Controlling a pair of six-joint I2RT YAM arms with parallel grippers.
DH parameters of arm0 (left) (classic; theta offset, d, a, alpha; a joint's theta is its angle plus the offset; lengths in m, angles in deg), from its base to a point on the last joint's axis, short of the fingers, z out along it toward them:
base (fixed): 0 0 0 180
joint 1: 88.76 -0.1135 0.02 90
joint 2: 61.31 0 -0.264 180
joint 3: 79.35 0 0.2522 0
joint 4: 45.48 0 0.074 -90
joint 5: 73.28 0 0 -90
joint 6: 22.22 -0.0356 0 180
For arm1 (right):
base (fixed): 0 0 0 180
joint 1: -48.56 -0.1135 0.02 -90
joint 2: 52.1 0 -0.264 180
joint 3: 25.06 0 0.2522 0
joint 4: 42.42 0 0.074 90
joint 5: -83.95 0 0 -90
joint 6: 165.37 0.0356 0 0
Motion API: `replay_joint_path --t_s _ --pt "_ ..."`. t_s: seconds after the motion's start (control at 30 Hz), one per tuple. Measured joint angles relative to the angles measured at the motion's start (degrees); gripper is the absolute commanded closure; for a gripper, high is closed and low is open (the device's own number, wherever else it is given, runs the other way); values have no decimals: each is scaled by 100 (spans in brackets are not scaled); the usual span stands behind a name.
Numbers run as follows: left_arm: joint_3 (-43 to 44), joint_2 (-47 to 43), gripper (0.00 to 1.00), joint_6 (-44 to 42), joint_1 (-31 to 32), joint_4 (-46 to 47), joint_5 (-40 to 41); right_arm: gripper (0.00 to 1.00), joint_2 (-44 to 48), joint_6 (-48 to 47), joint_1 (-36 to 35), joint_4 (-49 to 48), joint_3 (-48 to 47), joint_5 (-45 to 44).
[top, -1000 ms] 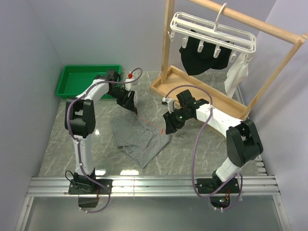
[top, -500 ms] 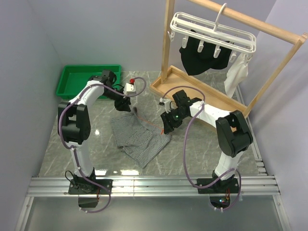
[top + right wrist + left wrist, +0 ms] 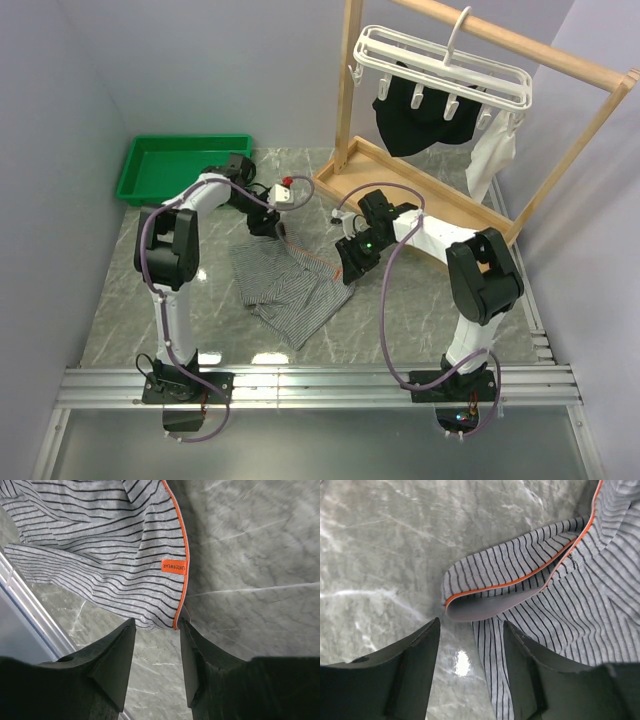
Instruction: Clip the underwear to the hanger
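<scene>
The underwear point(image 3: 290, 288), grey with fine dark stripes and an orange-trimmed waistband, lies crumpled on the marble table between the arms. My left gripper point(image 3: 266, 226) hovers low over its far left corner. In the left wrist view my left gripper point(image 3: 471, 625) is open, the folded waistband corner point(image 3: 510, 582) just ahead of its fingertips and a strip of cloth under the gap. My right gripper point(image 3: 348, 268) stands at the underwear's right corner. In the right wrist view my right gripper point(image 3: 156, 625) is open and its right fingertip point(image 3: 186, 630) touches the orange hem. The white hanger point(image 3: 440, 62) hangs on the wooden rack.
The wooden rack point(image 3: 345, 110) with its base tray stands at the back right. A black garment point(image 3: 420, 120) and a small white cloth point(image 3: 490, 160) hang from the hanger's clips. A green tray point(image 3: 175, 165) sits at the back left. An orange label point(image 3: 174, 566) marks the waistband.
My left gripper has swung its wrist round and dropped nearer to the underwear's far corner. My right gripper has edged slightly closer to the right corner. The cloth has barely shifted.
</scene>
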State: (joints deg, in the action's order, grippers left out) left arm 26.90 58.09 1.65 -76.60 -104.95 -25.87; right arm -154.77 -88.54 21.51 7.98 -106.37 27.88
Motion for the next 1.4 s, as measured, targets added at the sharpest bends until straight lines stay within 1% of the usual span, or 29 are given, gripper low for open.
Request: replay_joint_path --t_s 0.17,0.2,0.23,0.27,0.33,0.37,0.43,0.47,0.53,0.57,0.63,0.77,0.9,1.03,1.2,1.4 --pt "-101 31 42 -343 236 155 245 63 -157 -66 -4 216 -68 96" --pt "-122 39 43 -380 293 219 297 67 -173 -81 -4 225 -72 107" --pt "-133 48 44 -402 337 264 341 69 -173 -90 -4 240 -72 114" --pt "-142 63 48 -431 389 326 393 73 -173 -96 -7 256 -72 120" --pt "-142 90 54 -457 455 433 448 76 -170 -109 -7 260 -72 125" --pt "-142 105 65 -461 474 481 459 80 -170 -111 -7 267 -72 120" --pt "-142 136 79 -459 494 549 498 83 -164 -127 -7 269 -72 105" --pt "-142 146 90 -479 492 570 507 86 -160 -131 -7 271 -72 94" --pt "-140 149 96 -479 492 590 527 90 -131 -146 -7 282 -76 39" --pt "-136 149 100 -481 490 597 531 95 -111 -160 -7 295 -85 7" --pt "-107 149 100 -446 476 575 538 100 -59 -190 9 332 -133 -79" --pt "116 146 100 -271 407 452 520 100 133 -278 98 426 -299 -295" --pt "247 -92 100 162 225 411 507 100 501 -457 339 533 -570 -614" --pt "247 -754 100 776 42 448 516 100 968 -763 463 562 -935 -994" --pt "286 -1801 100 1471 -7 551 629 100 1502 -1241 448 645 -1355 -1451" --pt "286 -2778 100 1908 28 389 621 100 1926 -1659 442 894 -1784 -1843"
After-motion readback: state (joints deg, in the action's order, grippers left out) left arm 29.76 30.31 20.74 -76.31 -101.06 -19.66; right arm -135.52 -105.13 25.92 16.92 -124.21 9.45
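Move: The underwear lies spread on the table with its waistband running between the two hands. The left waistband end is about 3 cm right of the left hand, 1 cm ahead and 2 cm lower; the green tray's middle is some 18 cm left and 15 cm ahead of that hand. The right waistband end is right at the right fingertips, 1 cm back and 1 cm lower. From the right hand, the rack's wooden base is centred roughly 18 cm ahead and 15 cm right, slightly lower. Each gripper closes and pinches its own end of the underwear's waistband, the left after easing about 3 cm right and 2 cm down, the right almost in place. Then both lift fast, keeping hold: the left some 24 cm up and a little left, the right about 20 cm up, 9 forward and 6 right towards the rack, its fingertips swinging forward some 40 degrees. ##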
